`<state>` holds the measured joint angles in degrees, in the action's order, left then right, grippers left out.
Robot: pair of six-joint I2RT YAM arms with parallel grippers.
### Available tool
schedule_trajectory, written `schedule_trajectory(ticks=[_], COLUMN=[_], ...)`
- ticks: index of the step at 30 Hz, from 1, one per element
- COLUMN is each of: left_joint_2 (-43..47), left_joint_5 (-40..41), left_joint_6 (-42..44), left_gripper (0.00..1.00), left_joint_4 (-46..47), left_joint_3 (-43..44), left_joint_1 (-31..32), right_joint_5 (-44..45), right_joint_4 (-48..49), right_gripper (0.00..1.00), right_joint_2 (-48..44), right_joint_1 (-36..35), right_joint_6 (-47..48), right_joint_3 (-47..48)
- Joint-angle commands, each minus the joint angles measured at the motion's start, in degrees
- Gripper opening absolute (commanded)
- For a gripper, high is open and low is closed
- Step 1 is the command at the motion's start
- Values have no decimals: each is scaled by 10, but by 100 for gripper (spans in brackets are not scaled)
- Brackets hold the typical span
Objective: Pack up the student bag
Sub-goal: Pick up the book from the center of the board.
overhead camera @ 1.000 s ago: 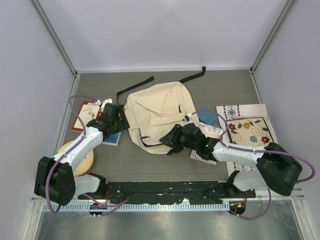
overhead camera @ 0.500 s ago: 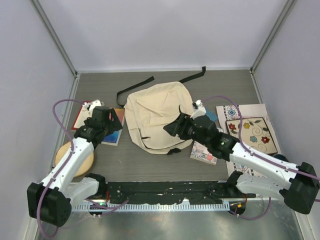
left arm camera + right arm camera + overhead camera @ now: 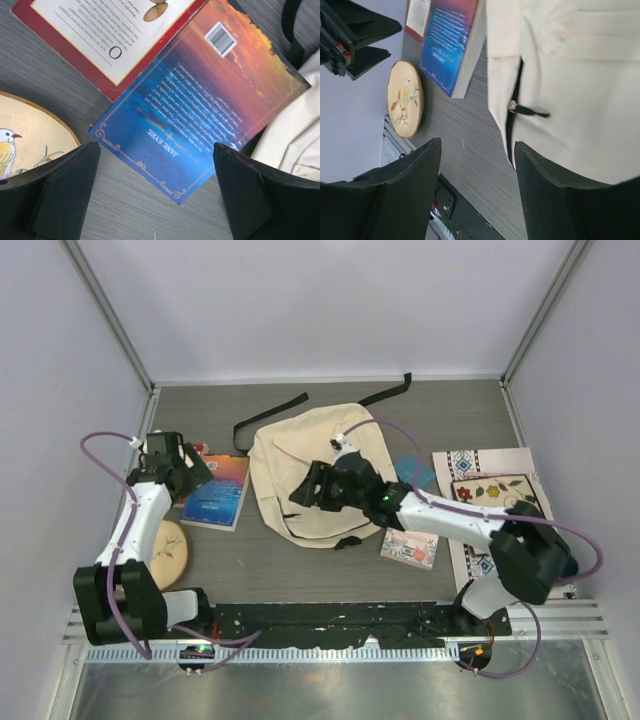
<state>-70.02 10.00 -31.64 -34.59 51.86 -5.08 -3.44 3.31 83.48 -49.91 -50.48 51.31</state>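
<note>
The student bag (image 3: pixel 320 460) is a cream backpack lying flat mid-table with black straps at its far side. My right gripper (image 3: pixel 303 490) hovers over its near-left edge, open and holding nothing. In the right wrist view the bag (image 3: pixel 570 75) shows a black zipper pull (image 3: pixel 527 111) just beyond my open right gripper (image 3: pixel 477 185). My left gripper (image 3: pixel 188 470) stands open left of the bag. In the left wrist view my left gripper (image 3: pixel 155 200) is above the corner of a blue "Jane Eyre" book (image 3: pixel 200 100), touching nothing.
A red-bordered book (image 3: pixel 100 35) lies partly under the blue book (image 3: pixel 215 490). A round wooden plaque with a bird (image 3: pixel 165 552) sits near left. A flowered cloth (image 3: pixel 500 502), a small card (image 3: pixel 410 548) and a blue item (image 3: pixel 412 472) lie right of the bag.
My left arm drew back to the left, off the blue book, and its jaws opened wide. My right arm swung up-left onto the bag's near-left part with jaws wider.
</note>
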Motion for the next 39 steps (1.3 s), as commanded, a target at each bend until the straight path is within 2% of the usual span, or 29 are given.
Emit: schedule_trajectory(ticks=[1, 6, 12, 16, 27, 33, 39], left_joint_2=[-42, -78, -103, -116, -135, -157, -126], left_joint_5=[-24, -25, -37, -23, 20, -9, -52], left_joint_6=[16, 5, -4, -4, 3, 2, -8], left_gripper=[100, 100, 100, 100, 100, 100, 97], left_joint_4=[9, 29, 80, 77, 138, 145, 155], left_joint_3=[27, 9, -21, -20, -43, -49, -87], left_joint_1=[-29, -28, -30, -29, -30, -29, -29], right_joint_5=[-31, -27, -33, -40, -57, -64, -66], right_joint_4=[69, 61, 58, 54, 64, 67, 61], right_gripper=[65, 65, 65, 65, 65, 65, 65], right_joint_2=[90, 207, 275, 316, 352, 370, 408], right_joint_1=[-13, -19, -27, -28, -30, -31, -32], right_joint_6=[-6, -21, -16, -16, -16, -18, -27], right_joint_3=[95, 199, 273, 302, 325, 334, 378])
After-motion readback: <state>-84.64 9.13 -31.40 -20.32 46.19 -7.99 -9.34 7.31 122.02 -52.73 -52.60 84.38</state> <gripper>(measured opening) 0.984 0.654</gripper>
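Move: The Jane Eyre book's middle lies roughly 5 cm ahead of the left hand, 3 cm right and 13 cm below. The red-bordered book is about 10 cm ahead and 9 cm left of that hand, the round plate some 12 cm back and 12 cm left. From the right hand, the Jane Eyre book is about 27 cm left, 10 cm ahead and 16 cm below; the backpack's middle is 12 cm ahead, 4 cm right. Open left hand sinks about 8 cm towards the Jane Eyre book; open right sweeps 15 cm left, forward, down. ##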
